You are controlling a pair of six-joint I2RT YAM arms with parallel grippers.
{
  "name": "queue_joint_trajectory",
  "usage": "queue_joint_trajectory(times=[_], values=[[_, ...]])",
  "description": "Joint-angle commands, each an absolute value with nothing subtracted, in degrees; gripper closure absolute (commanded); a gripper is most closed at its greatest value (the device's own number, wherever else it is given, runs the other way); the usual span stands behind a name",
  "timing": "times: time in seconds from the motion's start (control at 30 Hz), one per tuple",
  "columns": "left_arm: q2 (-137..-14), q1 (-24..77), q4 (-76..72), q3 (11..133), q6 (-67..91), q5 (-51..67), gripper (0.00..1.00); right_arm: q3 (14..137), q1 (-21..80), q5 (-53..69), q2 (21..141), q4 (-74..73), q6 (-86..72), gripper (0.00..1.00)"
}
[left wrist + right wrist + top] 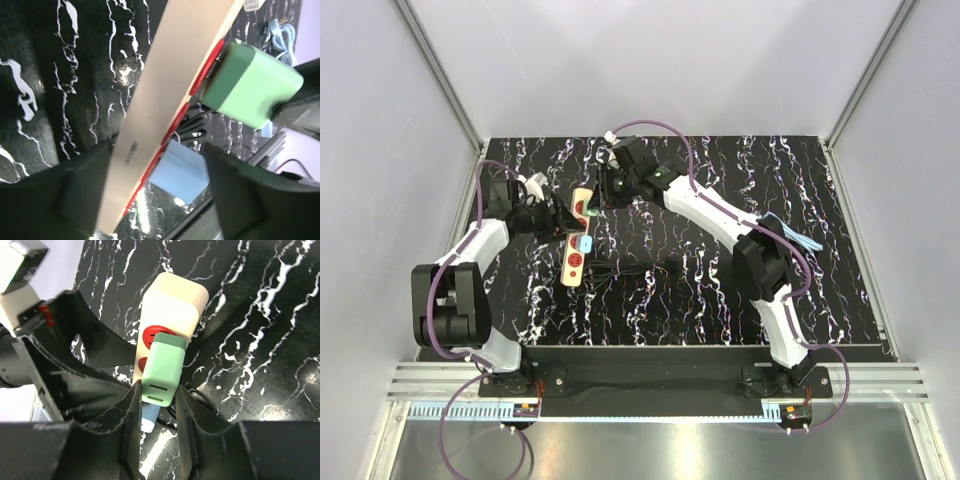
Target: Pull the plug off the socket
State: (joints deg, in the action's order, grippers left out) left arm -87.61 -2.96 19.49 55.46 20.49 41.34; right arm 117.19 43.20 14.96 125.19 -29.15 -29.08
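Note:
The socket (576,262) is a narrow beige strip with red round faces, lying lengthwise left of centre on the black marbled table. The plug (164,367), a small pale green cube, stands on the strip's far end (175,305). My right gripper (159,410) is shut on it, one finger on each side. In the left wrist view a thin dark gap shows between the plug (250,85) and the strip's red face. My left gripper (157,195) is open, with the strip (165,90) and a pale blue cube (180,170) between its spread fingers.
A black cord (640,268) runs right from the strip across the table's middle. A light blue cable (790,232) lies near the right arm's elbow. Grey walls with metal rails enclose the table on three sides.

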Motion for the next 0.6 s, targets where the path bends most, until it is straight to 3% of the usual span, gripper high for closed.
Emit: queue_joint_trajectory(times=[0.0, 0.07, 0.17, 0.3, 0.4, 0.5, 0.53, 0.57], values=[[-88.7, -2.5, 15.9, 57.5, 17.6, 41.7, 0.32, 114.9, 43.1, 20.7, 119.7, -25.1, -27.6, 1.00], [-89.5, -2.5, 15.7, 57.3, 17.5, 42.3, 0.44, 113.1, 42.7, 21.4, 119.0, -23.3, -28.3, 1.00], [-90.0, -2.5, 14.9, 57.0, 17.5, 42.7, 0.44, 112.0, 42.4, 22.5, 118.7, -21.8, -29.4, 1.00], [-90.9, -2.2, 13.5, 57.9, 17.5, 44.1, 0.37, 110.7, 42.2, 23.8, 118.6, -20.5, -30.2, 1.00], [-91.8, -2.1, 12.5, 58.2, 17.5, 45.2, 0.40, 110.0, 41.8, 25.3, 118.3, -19.0, -31.1, 1.00], [-92.6, -2.1, 10.1, 58.4, 18.3, 47.0, 0.59, 109.4, 41.5, 25.8, 118.2, -18.3, -31.5, 1.00], [-92.7, -2.1, 9.5, 58.3, 18.5, 47.6, 0.71, 109.3, 41.5, 25.8, 118.3, -18.2, -31.5, 1.00], [-92.6, -1.9, 9.4, 58.2, 18.9, 47.7, 0.78, 109.2, 41.5, 25.6, 118.3, -18.1, -31.4, 1.00]])
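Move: The part of the power strip between the two plugs lies about 2 cm to the right of the open left gripper, level with it fore and aft and roughly 1 cm lower. The green plug is some 5 cm ahead, 5 cm right and 3 cm above; the blue plug is about 4 cm right, 3 cm back and 2 cm below. From the right gripper, still shut on the green plug, that part of the strip is some 5 cm left, 5 cm back and 4 cm lower. Bring the left gripper down about 1 cm with a slight push forward, then about 1 cm to the right onto the power strip, turning it some 5 degrees clockwise. Close its fingers from wide open until they pinch the strip's two sides between the green and blue plugs. Keep the right gripper shut on the green plug, almost in place, rolling it slightly. ##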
